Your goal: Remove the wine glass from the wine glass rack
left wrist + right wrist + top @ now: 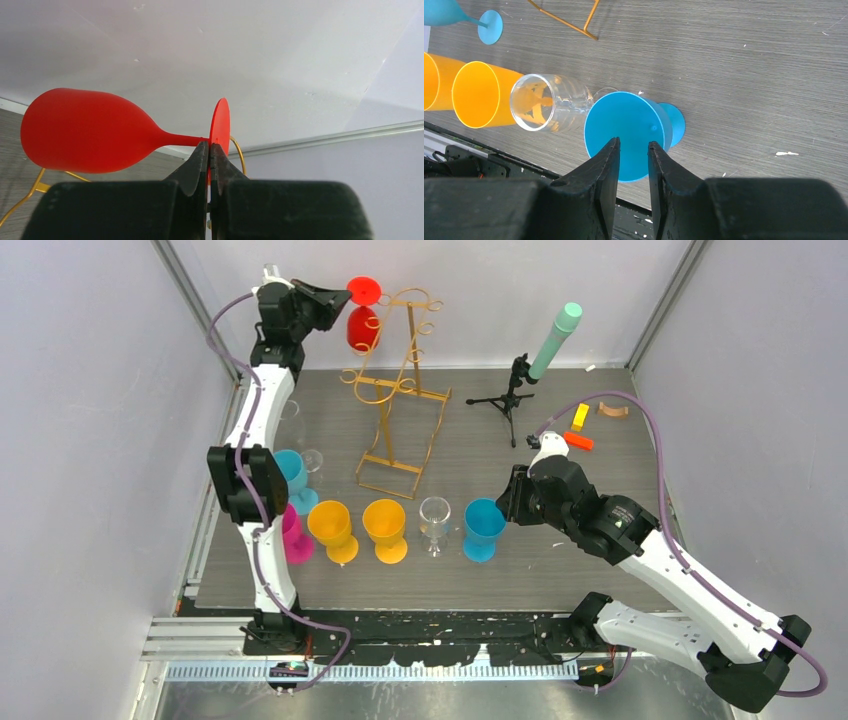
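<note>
A red wine glass [362, 328] hangs upside down at the upper left arm of the gold wine glass rack [395, 390], its round foot [364, 288] on top. My left gripper [343, 298] is raised to that height and shut on the edge of the foot [220, 125]. In the left wrist view the bowl [85, 131] points left and a gold rack wire [238, 150] curves just behind the foot; whether the stem still sits in a hook is hidden. My right gripper [633, 145] stands open and empty over a blue glass [626, 132].
A row of glasses stands near the front edge: pink [295, 537], two orange [333, 530] [386, 528], a clear one [435, 520] and the blue one [483, 530]. A teal glass [292, 475] stands behind them at left. A black tripod with a green tube [553, 342] is at back right.
</note>
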Tool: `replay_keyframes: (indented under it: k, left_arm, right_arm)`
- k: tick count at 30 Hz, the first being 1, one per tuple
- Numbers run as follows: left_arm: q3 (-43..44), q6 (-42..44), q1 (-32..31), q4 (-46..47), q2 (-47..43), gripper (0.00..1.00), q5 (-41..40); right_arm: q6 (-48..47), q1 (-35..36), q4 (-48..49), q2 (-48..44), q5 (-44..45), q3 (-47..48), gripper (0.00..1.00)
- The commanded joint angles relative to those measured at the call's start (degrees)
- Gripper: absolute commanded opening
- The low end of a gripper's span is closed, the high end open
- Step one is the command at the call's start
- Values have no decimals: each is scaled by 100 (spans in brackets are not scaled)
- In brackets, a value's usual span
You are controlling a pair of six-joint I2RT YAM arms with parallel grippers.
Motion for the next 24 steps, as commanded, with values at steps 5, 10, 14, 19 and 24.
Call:
replay_keyframes:
  k: [5,10,14,19,24]
  left_arm:
    - [-427,-194,268,635,-855,0,-33]
    - [-664,233,582,371,-1477,0,354]
    - [-866,369,737,167,-2109,0,557]
    - [-861,343,764,66,-2656,0,1135]
    - [-1262,-138,763,609,-3344,0,1581]
  right_arm:
    - [85,22,254,-113,77,-23,38]
    - [114,22,390,-250,45,-98,54]
    - [150,22,642,-392,-12,-200,58]
    - [180,22,869,-475,-83,-179,60]
    - [213,17,1189,-627,-103,-224,65]
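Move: The left hand already holds the red wine glass, upside down by its foot. The glass's middle is some 9 cm below that hand, 2 cm ahead and 3 cm to its right; the rack's middle is roughly 14 cm back, 10 cm right and 22 cm lower. The standing blue glass at the right end of the front row lies about 3 cm ahead of the right hand, 4 cm left and 12 cm below, with the clear glass about 3 cm ahead, 13 cm left and as low. Keeping its shut pinch on the red glass's foot, the left hand first slides some 4 cm further left, away from the emptied rack, then sweeps up and back towards the robot, ending about 18 cm higher and 16 cm nearer the base while drifting slightly back right and tipping its fingers up by roughly 20 degrees. Meanwhile the right hand, by the standing blue glass, spreads its partly open fingers to about two thirds and then rises a couple of centimetres, rolling and tilting up slightly. ##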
